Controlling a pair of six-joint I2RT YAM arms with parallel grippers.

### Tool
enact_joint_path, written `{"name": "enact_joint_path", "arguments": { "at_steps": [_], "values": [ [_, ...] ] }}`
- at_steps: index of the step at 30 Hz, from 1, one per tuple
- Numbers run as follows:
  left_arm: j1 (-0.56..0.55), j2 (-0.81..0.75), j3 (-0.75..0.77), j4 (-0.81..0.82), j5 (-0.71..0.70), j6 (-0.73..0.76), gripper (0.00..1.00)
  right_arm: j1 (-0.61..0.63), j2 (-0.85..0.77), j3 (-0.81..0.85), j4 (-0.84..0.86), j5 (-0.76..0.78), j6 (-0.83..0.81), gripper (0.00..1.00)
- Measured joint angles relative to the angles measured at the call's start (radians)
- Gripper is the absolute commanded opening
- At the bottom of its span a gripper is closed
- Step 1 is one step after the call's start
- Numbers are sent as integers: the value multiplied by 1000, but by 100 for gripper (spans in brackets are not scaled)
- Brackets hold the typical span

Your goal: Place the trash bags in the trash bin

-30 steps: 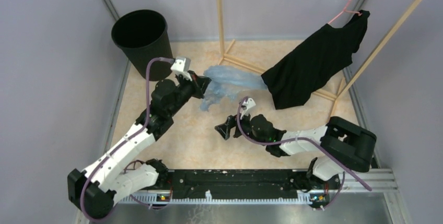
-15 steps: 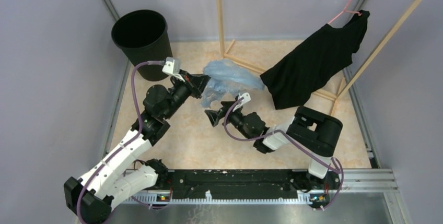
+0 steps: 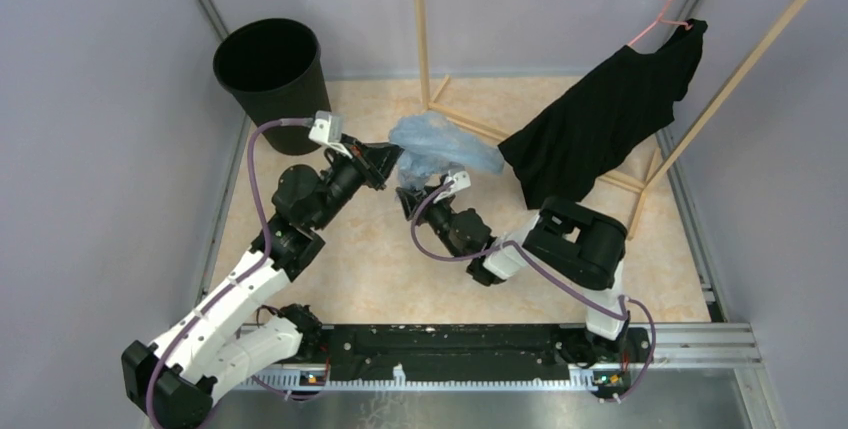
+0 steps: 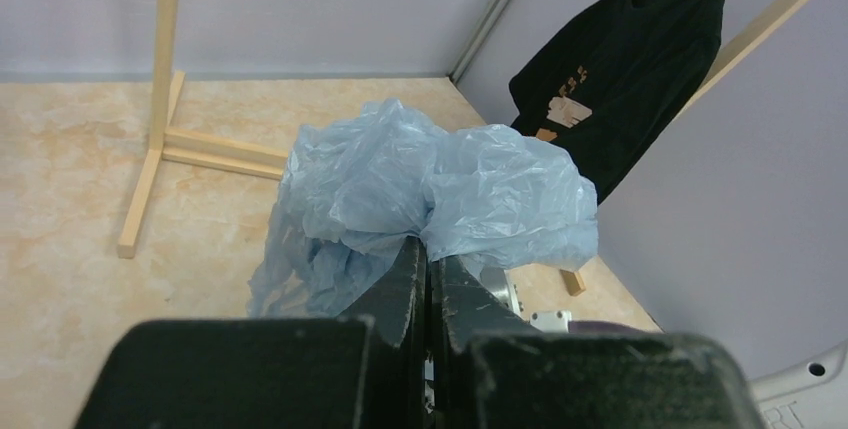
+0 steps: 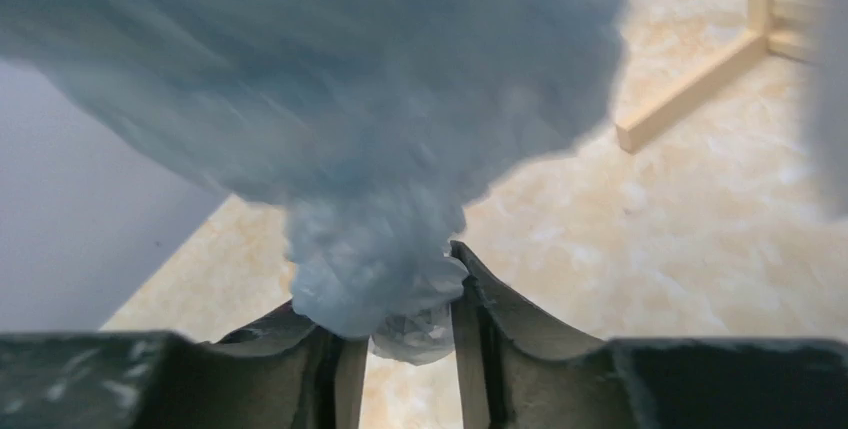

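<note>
The pale blue trash bag (image 3: 441,143) is bunched up and lifted off the floor, in front of the wooden rack's foot. My left gripper (image 3: 392,158) is shut on its left side; in the left wrist view the film (image 4: 430,179) billows out from the pinched jaws (image 4: 428,245). My right gripper (image 3: 407,193) points about level at the bag's lower end, open, and the bag's hanging tail (image 5: 385,279) sits between its fingers (image 5: 475,279). The black trash bin (image 3: 268,69) stands upright in the far left corner, away from both grippers.
A wooden clothes rack (image 3: 420,39) stands behind the bag, its base rails on the floor (image 5: 690,99). A black T-shirt (image 3: 600,124) hangs from it on a pink hanger to the right. Grey walls close in the floor on three sides.
The right arm swung left and up until its open fingers sit around the bag's lower end, and the jaws have narrowed. The left gripper has gathered the bag up and slightly back.
</note>
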Motion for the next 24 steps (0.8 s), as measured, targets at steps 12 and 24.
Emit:
{"name": "enact_joint_path", "arguments": {
  "at_steps": [12, 24],
  "values": [
    [1, -19, 14, -109, -221, 24, 0, 0, -159, -197, -283, -24, -60, 0],
    [27, -10, 76, -241, -393, 92, 0, 1, -463, -475, -526, -39, -46, 0]
  ]
}}
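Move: The trash bag hangs from the left hand's shut fingers, its tail already between the right hand's half-open pads, about 1 cm ahead and level. The rack's near foot stands roughly 36 cm ahead of the right hand, 3 cm to its right, 15 below. From the left hand the trash bin's middle is some 30 cm ahead, 24 left and 18 below; the tail is about 2 cm back, 3 right, 17 below. Right hand pinches the tail and pulls right, down, back about 20 cm; left hand, still gripping, moves left. ##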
